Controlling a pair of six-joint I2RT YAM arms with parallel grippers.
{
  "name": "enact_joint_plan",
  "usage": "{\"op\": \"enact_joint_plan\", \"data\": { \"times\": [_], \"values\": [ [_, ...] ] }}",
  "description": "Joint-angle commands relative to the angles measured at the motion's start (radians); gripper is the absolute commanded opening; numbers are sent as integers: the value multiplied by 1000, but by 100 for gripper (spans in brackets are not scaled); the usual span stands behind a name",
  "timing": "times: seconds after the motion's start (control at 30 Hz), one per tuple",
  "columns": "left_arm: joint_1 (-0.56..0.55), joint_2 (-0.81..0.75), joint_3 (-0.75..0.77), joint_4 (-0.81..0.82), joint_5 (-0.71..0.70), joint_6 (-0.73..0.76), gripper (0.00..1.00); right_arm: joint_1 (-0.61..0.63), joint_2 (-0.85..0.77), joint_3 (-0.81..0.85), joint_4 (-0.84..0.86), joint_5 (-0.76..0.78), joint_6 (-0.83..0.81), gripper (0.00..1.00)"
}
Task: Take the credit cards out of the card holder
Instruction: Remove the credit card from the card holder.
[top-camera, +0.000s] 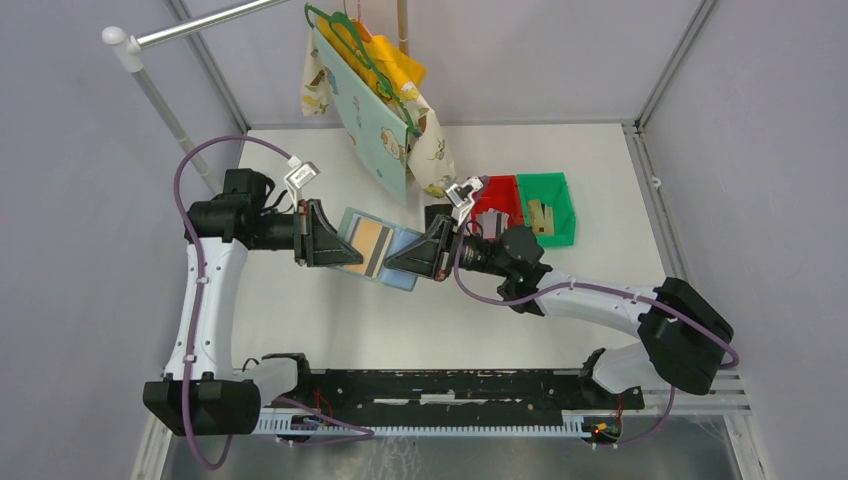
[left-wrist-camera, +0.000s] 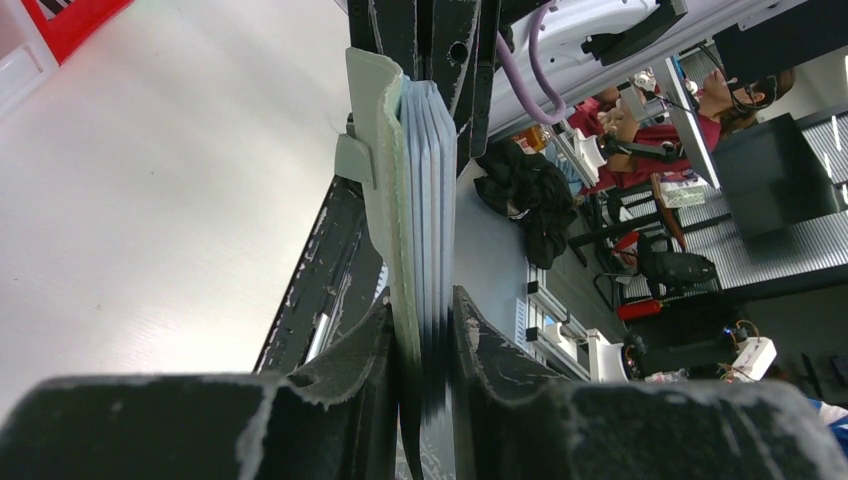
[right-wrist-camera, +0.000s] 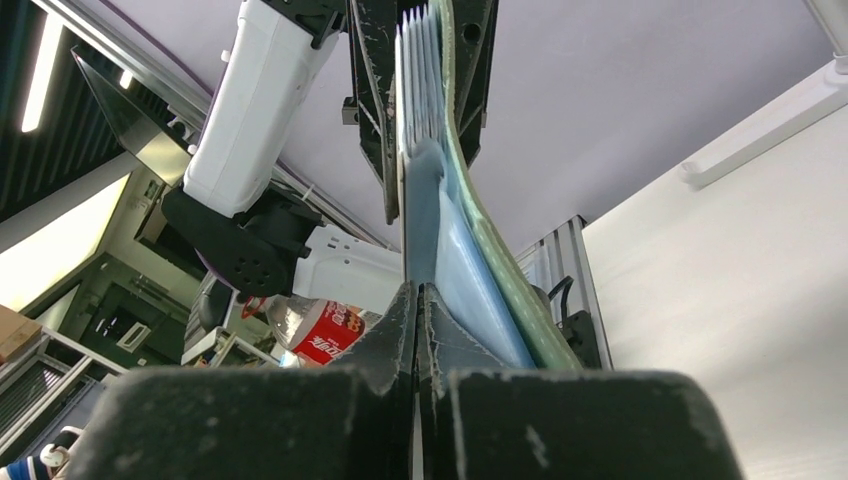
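Note:
The card holder (top-camera: 400, 262) hangs open above the middle of the table, held between both arms. My left gripper (top-camera: 337, 243) is shut on its left end; in the left wrist view the grey-green cover (left-wrist-camera: 383, 150) and its pale blue pockets run down between the fingers (left-wrist-camera: 370, 350). A tan-gold credit card (top-camera: 366, 246) with a dark stripe lies on the open holder. My right gripper (top-camera: 402, 256) is shut on a thin card edge (right-wrist-camera: 403, 200) beside the pale blue pocket (right-wrist-camera: 465, 270); its fingertips (right-wrist-camera: 400, 320) are pressed together. Of any other credit card I can make out nothing.
A red bin (top-camera: 497, 203) and a green bin (top-camera: 548, 207) sit on the table just behind the right arm. A patterned cloth bag (top-camera: 375, 115) hangs from a green hanger over the back of the table. A white pole (top-camera: 150, 85) slants at the back left.

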Motion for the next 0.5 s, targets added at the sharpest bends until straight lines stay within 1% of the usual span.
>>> {"op": "enact_joint_plan", "data": {
  "times": [0.0, 0.1, 0.13, 0.17, 0.2, 0.23, 0.27, 0.33, 0.47],
  "values": [
    [5, -5, 31, -59, 113, 69, 19, -9, -33, -19, 59, 7, 7, 0],
    [5, -8, 32, -66, 108, 77, 20, -10, -31, -17, 57, 6, 5, 0],
    [4, -10, 33, -67, 103, 81, 20, -10, -28, -10, 57, 0, 6, 5],
    [4, -14, 33, -67, 94, 86, 20, -10, -25, -2, 57, -3, 8, 18],
    [5, -18, 34, -67, 81, 91, 20, -10, -21, 5, 57, -5, 9, 27],
    [4, -22, 34, -67, 70, 98, 20, -10, -19, 15, 59, -8, 10, 34],
    [5, -26, 34, -67, 62, 101, 20, -8, -16, 25, 59, -10, 8, 37],
    [5, -28, 34, -67, 54, 102, 20, -8, -10, 45, 56, -13, 7, 39],
    [4, -24, 34, -67, 52, 100, 20, -7, 9, 76, 20, -14, -3, 39]
  ]
}}
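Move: The tan credit card in the holder lies about 4 cm to the right hand's left and 3 cm ahead, roughly level with it. The card holder's middle is 2 cm left and 3 cm ahead of the right hand, and its light-blue pocket 2 cm right and 2 cm ahead. From the left hand, which already pinches the holder, the card lies some 2 cm right and 3 cm ahead. The right fingers open to about 40% beside the card edges, dipping then rising 1 cm; left keeps gripping. ##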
